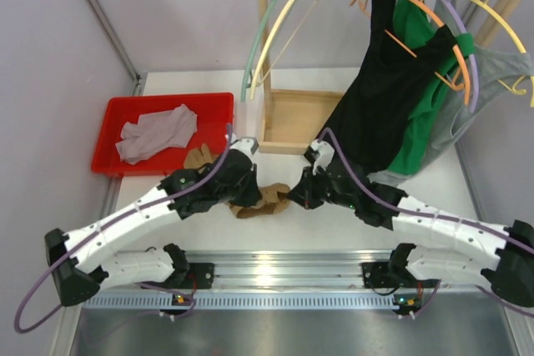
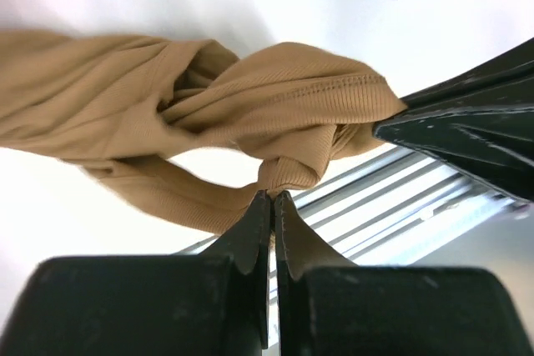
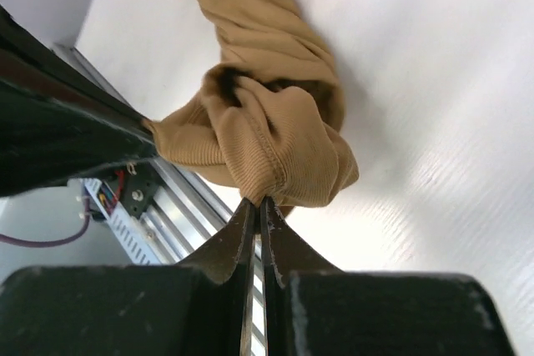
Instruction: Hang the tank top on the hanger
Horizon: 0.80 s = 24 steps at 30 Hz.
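The tan tank top [image 1: 260, 200] hangs bunched and twisted above the white table between my two grippers, with another fold of it [image 1: 198, 156] showing behind the left arm. My left gripper [image 2: 273, 196] is shut on a rolled edge of the tank top [image 2: 275, 106]. My right gripper [image 3: 257, 200] is shut on a hemmed fold of the same top [image 3: 275, 139], a short way from the left one. In the top view the left gripper [image 1: 247, 193] and right gripper [image 1: 294, 198] face each other across the bundle. The cream hanger [image 1: 286, 10] hangs on the wooden rail at the back.
A pale green hanger [image 1: 254, 47] hangs beside the cream one. A red tray [image 1: 125, 110] holds a grey-lilac garment [image 1: 157, 132]. The rack's wooden base box [image 1: 296, 118] stands behind. Black [image 1: 384, 97], green [image 1: 425, 114] and grey tops hang at right. A metal rail [image 1: 275, 273] runs along the near edge.
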### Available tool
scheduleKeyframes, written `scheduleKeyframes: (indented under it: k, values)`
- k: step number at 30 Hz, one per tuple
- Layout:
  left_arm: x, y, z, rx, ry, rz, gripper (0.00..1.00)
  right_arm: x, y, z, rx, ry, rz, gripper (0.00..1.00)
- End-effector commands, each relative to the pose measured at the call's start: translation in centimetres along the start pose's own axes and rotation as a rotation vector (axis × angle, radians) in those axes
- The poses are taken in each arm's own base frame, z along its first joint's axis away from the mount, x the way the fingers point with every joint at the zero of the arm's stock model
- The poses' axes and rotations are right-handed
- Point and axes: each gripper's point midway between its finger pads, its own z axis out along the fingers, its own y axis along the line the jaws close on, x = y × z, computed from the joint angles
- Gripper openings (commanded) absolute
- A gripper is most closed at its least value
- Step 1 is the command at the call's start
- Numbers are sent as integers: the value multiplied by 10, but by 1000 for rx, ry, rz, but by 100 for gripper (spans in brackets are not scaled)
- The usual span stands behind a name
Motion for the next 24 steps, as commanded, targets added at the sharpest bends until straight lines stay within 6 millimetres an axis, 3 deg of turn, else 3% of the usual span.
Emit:
scheduleKeyframes:
  k: [1, 4, 9, 11, 21, 23, 24]
  values:
    - [-51, -8, -57, 10, -197, -47, 0, -49, 10, -37, 5, -127, -60, 0]
    - [-79, -10, -89, 8, -311, -74, 0, -75, 12, -65, 3, -199, -65, 0]
    - [-105, -14, -123, 11, -396, -60, 0, -120, 23, -108, -34, -308, -76, 0]
    - [-115, -21, -137, 39, -429, -51, 0, -128, 25, -119, -29, -323, -85, 0]
    - [-166, -40, -217, 148, -657, -19, 0, -208, 64, -188, -38, -529, -169, 0]
    - [-178, -44, -237, 168, -712, -15, 0, -219, 68, -192, -30, -544, -182, 0]
    - [-182, -45, -241, 169, -725, -8, 0, -232, 78, -207, -42, -586, -191, 0]
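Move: Both closed grippers already hold the brown tank top by its edge, about 13 cm apart and roughly 10 cm over the table. The yellow hanger's near end lies some 15 cm ahead of the left hand, 3 cm to its right and 23 cm above; from the right hand it is about 14 cm ahead, 10 cm left and 24 cm up. The wooden tray is about 31 cm ahead of the right hand and 5 cm to its right, 11 cm lower; the red bin is some 26 cm ahead of the left hand, 30 cm left and 10 cm lower. With fingers still shut on the tank top's edge, both hands carry it mostly straight up by about 25 cm towards the level of the hanger ends, easing only a few centimetres forward while each wrist tilts its fingers up some 25 to 35 degrees. As they climb they part, the right hand going about 9 cm right and the left hand nearly 5 cm left, pulling the held edge out between them. ##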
